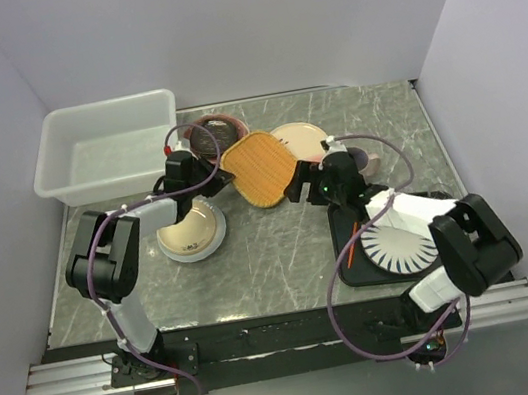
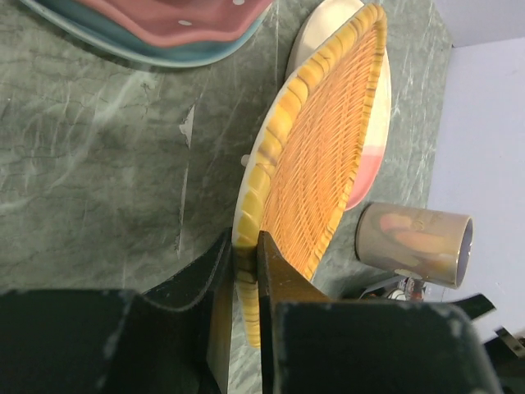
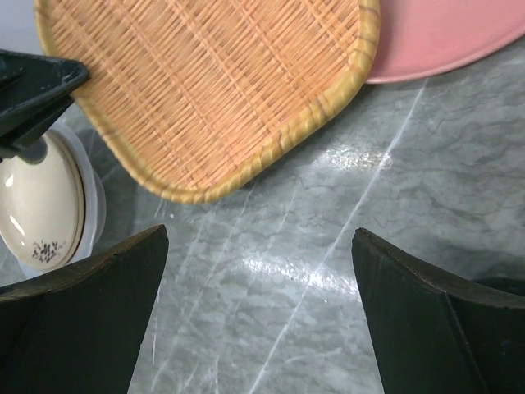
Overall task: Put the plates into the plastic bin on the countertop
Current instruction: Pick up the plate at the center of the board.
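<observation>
My left gripper (image 1: 211,173) is shut on the rim of the orange woven-look plate (image 1: 259,170), which is tilted up off the countertop (image 1: 272,247). In the left wrist view the jaws of the left gripper (image 2: 246,256) pinch the orange plate's (image 2: 316,148) edge. A pink plate (image 2: 371,176) lies under its far side. My right gripper (image 3: 258,238) stands open over bare countertop, just short of the orange plate (image 3: 213,82), with nothing between its fingers. The plastic bin (image 1: 109,147) sits at the back left. A dark brown pink-rimmed plate (image 1: 213,135) lies beside it.
A cream plate (image 1: 192,232) sits near the left arm. A black tray (image 1: 357,268) with a white striped plate (image 1: 399,246) lies at the front right. A mug (image 2: 414,244) stands past the orange plate. Walls close in the left, back and right.
</observation>
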Robot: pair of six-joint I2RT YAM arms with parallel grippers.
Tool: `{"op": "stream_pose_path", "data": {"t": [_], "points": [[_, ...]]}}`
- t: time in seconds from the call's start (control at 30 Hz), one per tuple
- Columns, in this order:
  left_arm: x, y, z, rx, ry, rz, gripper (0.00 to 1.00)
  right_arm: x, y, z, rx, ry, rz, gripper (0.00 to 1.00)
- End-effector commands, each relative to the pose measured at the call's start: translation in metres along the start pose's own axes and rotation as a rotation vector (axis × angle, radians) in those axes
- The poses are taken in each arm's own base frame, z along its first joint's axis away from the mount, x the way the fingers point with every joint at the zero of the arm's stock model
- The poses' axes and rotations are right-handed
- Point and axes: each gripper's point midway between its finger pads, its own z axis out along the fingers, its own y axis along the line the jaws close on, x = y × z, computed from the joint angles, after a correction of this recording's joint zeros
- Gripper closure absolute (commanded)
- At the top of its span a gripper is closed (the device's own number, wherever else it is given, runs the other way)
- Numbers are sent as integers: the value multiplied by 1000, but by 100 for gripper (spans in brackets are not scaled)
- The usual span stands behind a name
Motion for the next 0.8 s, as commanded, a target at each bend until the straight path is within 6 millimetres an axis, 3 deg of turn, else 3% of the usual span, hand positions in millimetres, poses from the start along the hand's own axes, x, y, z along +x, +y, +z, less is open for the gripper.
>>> {"op": "stream_pose_path", "data": {"t": [0.0,0.13,0.27,0.4,0.6,0.7,0.73,0.77], "points": [[-10,-11,-6,41,-34,68,99,-16,20,20,-36,-60,48,0],[-8,-9,-3,46,-28,62,99,-4,19,35,-21,-49,92,0],[-6,-8,-1,49,-21,58,99,12,13,42,-28,-42,194,6],[-5,-6,-1,46,-20,61,99,8,16,42,-84,-107,293,11],[-5,-7,-2,51,-20,60,99,20,11,56,-95,-104,452,16],[-5,-9,-3,61,-22,59,99,36,5,64,-99,-71,529,20],[-5,-11,-3,69,-22,55,99,30,13,63,-148,-98,567,24],[-5,-13,-4,75,-21,53,99,43,3,66,-128,-85,589,26]]}}
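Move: From the right hand, open and empty, the middle of the woven plate is about 4 cm ahead, 6 cm left and 3 cm lower, its near-right rim just off the fingertips. The pink plate lies some 8 cm ahead and 3 cm right, about 8 cm down; the mug is roughly level with the hand, 13 cm right and 5 cm down. The left hand already pinches the woven plate's left edge, the plate's middle about 8 cm to its right and 2 cm below. Sinking about 5 cm and sliding some 4 cm to its left, with a little reach forward, the right hand closes in on the near-right rim of the woven plate. Once low, it rolls some 20 degrees, left side rising, while its fingers start to narrow around the rim. The left hand stays put and keeps its pinch on the opposite edge. ##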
